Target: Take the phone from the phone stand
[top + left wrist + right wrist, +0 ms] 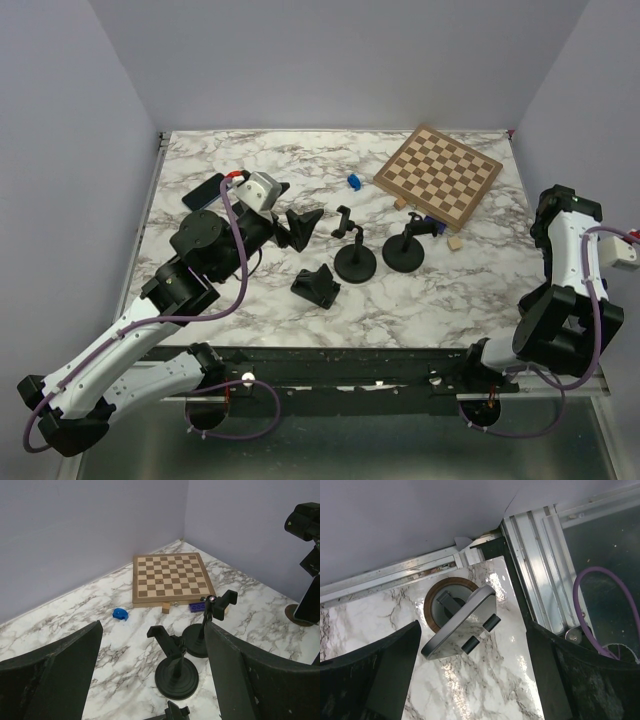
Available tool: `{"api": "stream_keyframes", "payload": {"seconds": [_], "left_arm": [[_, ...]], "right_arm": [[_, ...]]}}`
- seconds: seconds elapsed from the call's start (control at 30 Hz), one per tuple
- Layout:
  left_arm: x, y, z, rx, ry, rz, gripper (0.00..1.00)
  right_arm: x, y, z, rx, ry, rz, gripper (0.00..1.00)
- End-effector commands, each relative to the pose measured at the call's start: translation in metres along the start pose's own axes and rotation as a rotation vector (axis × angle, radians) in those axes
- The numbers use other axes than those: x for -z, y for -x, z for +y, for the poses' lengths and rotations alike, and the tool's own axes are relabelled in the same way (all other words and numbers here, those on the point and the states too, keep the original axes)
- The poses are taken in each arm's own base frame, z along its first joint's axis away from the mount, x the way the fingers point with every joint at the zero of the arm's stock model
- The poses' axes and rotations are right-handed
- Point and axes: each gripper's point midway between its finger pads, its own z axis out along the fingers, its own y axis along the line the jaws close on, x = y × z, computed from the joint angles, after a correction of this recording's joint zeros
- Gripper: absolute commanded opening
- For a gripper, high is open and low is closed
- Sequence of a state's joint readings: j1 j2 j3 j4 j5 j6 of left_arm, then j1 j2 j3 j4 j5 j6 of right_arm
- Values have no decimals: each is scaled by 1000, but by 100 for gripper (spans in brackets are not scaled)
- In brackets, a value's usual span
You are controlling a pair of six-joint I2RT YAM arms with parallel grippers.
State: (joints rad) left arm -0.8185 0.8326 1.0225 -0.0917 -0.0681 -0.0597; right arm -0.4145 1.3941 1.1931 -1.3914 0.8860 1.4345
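Observation:
The phone [462, 622], grey-framed with a mirror-like face, leans tilted on the phone stand [431, 600], which has a round brown-rimmed base close to the table's right edge. Two short black pegs hold its lower edge. My right gripper [472, 628] hovers above it, open, one finger [375, 675] on each side and neither touching. The left wrist view shows the same phone [309, 600] at the far right, under the right arm [306, 520]. In the top view the right arm [568, 235] hides phone and stand. My left gripper [152, 630] is open and holds nothing.
A chessboard [438, 173] lies at the back right. Two black round-based holders [355, 262] [403, 252] and a black wedge stand [316, 286] occupy the middle. A dark phone [203, 192] lies flat at the back left. A blue piece [353, 181] is nearby.

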Motion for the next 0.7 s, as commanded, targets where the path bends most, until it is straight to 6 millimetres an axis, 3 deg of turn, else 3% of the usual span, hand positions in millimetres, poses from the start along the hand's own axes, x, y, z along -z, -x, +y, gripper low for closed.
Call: {"api": "stream_keyframes", "payload": {"seconds": [0.0,0.3,0.67], "left_arm": [[-1,-1,0,-7,5,0,91],[-3,-4,-1,-5,-2,9,91],[-5,-7,-3,0,-6,20,91]], "right_arm": [[-10,5,1,-26,-38,-63,91],[-18,0,4,-20,-61,-85,85],[-25,4,7,-19,-72,-143,69]]}}
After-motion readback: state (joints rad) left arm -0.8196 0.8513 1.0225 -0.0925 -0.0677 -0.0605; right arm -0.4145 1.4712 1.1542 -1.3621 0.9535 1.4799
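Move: The phone, upright on its stand at the table's near right corner, has its middle about 6 cm below the right hand, roughly 2 cm to its right and 1 cm ahead. The stand's round base is some 18 cm below, 4 cm right and 1 cm ahead of that hand; a small wooden block lies about 20 cm ahead and 22 cm to its left. From the left hand the phone is some 65 cm right, 7 cm back and 29 cm lower. The right hand, its fingers pointing right and down, eases down nearly 2 cm and about 1 cm to the right, settling around the phone's upper edge with one finger on the forward side and the other on the side nearer the base. Its wide-open fingers begin to close, slowly and then faster, to roughly two-thirds open while the wrist barely tilts; whether they already touch the phone can't be seen. ##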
